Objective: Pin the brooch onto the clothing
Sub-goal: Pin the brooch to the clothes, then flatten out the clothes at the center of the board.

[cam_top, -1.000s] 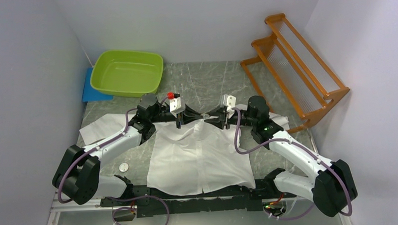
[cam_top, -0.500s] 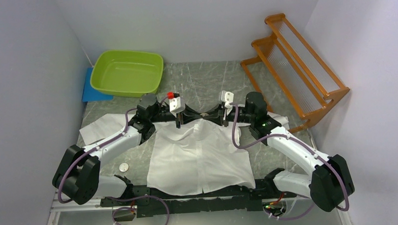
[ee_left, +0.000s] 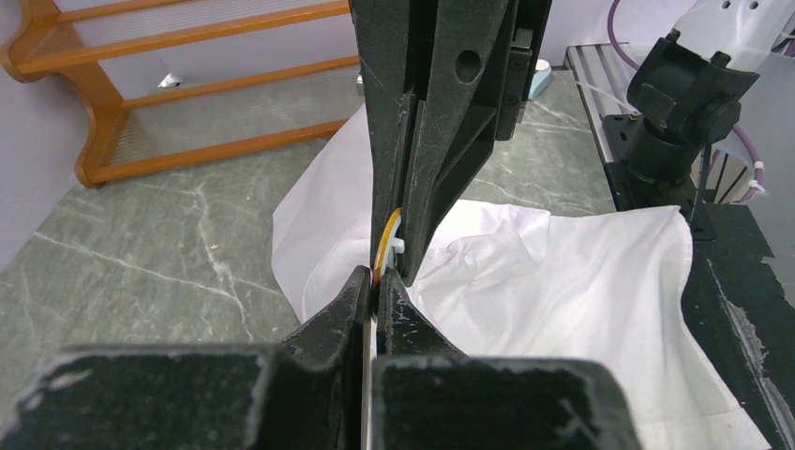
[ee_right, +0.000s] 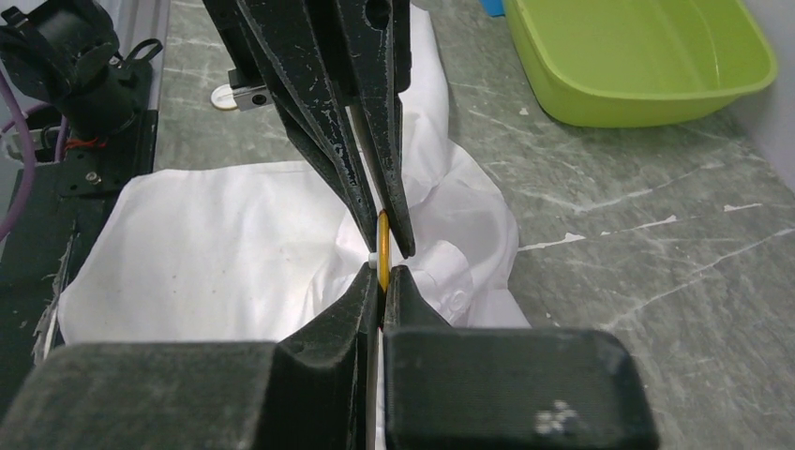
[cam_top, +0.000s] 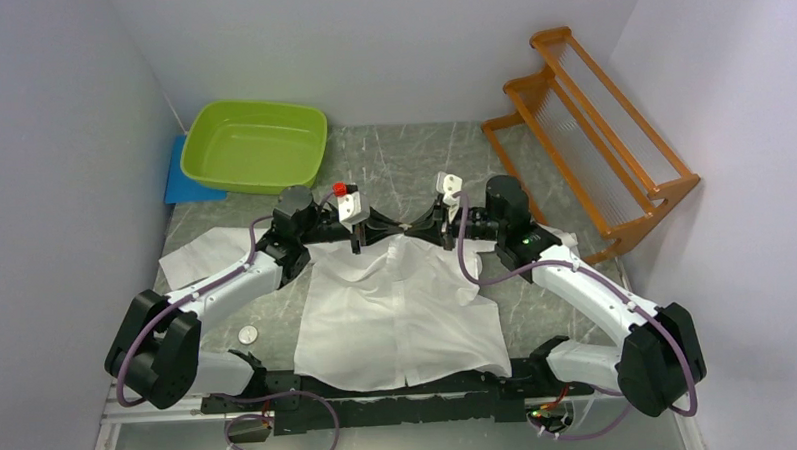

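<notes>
The brooch (ee_left: 385,242) is a thin gold-rimmed disc with a white back piece, seen edge-on just above the collar of the clothing (cam_top: 398,315), a white shirt spread flat on the table. My left gripper (ee_left: 377,279) is shut on one edge of it. My right gripper (ee_right: 382,274) is shut on the opposite edge of the brooch (ee_right: 382,240). In the top view the left gripper (cam_top: 402,228) and the right gripper (cam_top: 416,227) meet tip to tip over the collar, hiding the brooch there.
A green basin (cam_top: 256,145) sits on a blue mat (cam_top: 186,180) at the back left. A wooden rack (cam_top: 591,128) stands at the back right. A small round disc (cam_top: 246,334) lies on the marble table (cam_top: 402,160) left of the shirt.
My right gripper has moved left to meet the left gripper and has shut on the brooch. The left arm has stayed still.
</notes>
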`<state>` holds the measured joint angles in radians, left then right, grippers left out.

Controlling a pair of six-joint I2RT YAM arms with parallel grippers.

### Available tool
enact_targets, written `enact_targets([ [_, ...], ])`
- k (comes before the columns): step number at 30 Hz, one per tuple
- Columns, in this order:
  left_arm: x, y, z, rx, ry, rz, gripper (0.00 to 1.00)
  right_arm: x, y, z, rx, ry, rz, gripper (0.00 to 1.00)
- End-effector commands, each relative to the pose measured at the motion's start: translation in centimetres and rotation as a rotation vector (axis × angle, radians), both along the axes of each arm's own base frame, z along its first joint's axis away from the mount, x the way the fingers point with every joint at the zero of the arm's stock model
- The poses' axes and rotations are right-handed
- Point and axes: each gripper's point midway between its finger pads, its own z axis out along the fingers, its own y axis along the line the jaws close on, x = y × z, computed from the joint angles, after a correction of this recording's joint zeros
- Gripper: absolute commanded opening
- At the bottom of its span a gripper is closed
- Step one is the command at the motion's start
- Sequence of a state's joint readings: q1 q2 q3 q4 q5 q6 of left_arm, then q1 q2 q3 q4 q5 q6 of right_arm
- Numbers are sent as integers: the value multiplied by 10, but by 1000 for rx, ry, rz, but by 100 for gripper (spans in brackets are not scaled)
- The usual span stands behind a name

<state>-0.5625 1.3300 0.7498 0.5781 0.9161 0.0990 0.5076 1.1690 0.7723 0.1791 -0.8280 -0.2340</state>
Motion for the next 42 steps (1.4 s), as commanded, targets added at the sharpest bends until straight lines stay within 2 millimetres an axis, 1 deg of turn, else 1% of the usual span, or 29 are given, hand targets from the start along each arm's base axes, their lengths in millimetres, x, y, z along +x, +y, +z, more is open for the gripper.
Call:
enact_targets([
  [1, -15, -2, 21, -37, -70, -54, 3, 27, -4, 22, 9, -48, -126, 0],
  [5, -16, -1, 22, -41, -76, -51, 3, 35, -11, 21, 2, -32, -198, 0],
  [7, -15, -1, 21, -40, -72, -49, 3, 34, -13, 22, 16, -44, -213, 0],
  [14, -13, -1, 20, -38, -65, -39, 3, 21, -14, 28, 69, -113, -174, 0],
  [15, -13, -1, 20, -37, -67, -36, 3, 18, -15, 30, 77, -127, -165, 3],
  [16, -12, -1, 20, -35, -68, -33, 3, 15, -15, 31, 85, -136, -156, 18],
  [17, -12, -1, 20, -33, -68, -29, 3, 13, -16, 33, 96, -145, -154, 47],
  [18, -11, -1, 19, -31, -68, -26, 3, 10, -17, 35, 108, -156, -153, 68],
  [20, -10, 0, 18, -26, -73, -21, 3, 6, -18, 40, 135, -169, -151, 85],
  [22, -9, 0, 17, -21, -72, -11, 3, 2, -21, 44, 166, -175, -157, 94],
  [23, -8, 0, 17, -17, -73, -8, 3, 0, -22, 47, 182, -176, -161, 97],
  [26, -5, 1, 14, -1, -87, 8, 3, 1, -27, 56, 232, -161, -206, 100],
  [28, -1, 3, 11, 10, -106, 29, 3, 4, -30, 60, 251, -136, -242, 100],
  [30, 4, 5, 7, 30, -137, 60, 3, 11, -32, 59, 252, -89, -288, 100],
  [34, 15, 11, -5, 86, -237, 107, 3, 19, -35, 48, 247, 17, -354, 100],
  [38, 27, 17, -13, 136, -293, 175, 3, 17, -38, 41, 265, 95, -382, 100],
  [42, 37, 15, -21, 169, -340, 217, 3, 12, -43, 39, 301, 152, -417, 100],
])
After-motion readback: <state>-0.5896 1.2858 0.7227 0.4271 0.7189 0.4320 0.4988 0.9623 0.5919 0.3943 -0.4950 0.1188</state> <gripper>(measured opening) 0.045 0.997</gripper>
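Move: The brooch is already pinched between both grippers: its middle is about 1 cm to the left hand's right and 1 cm to the right hand's left, level with both. Seen from the right hand, the raised ridge of clothing is roughly 4 cm back, 2 cm left and 6 cm lower, while the green basin stands far off, some 17 cm ahead, 30 cm left and 19 cm below. Still pinching the brooch between them, both hands ease it about half a centimetre forward and then 1 cm back, before the right fingers open wide, let go and draw off to the right by some 4 cm and up by about 3 cm, drifting a little forward late on as that wrist turns some 20 degrees clockwise. The left gripper keeps its closed hold throughout and, once the right is clear, carries the brooch nearly 3 cm forward and about as far down over the clothing, also slightly left, its fingertips dipping and swinging forward by some 10 degrees. ##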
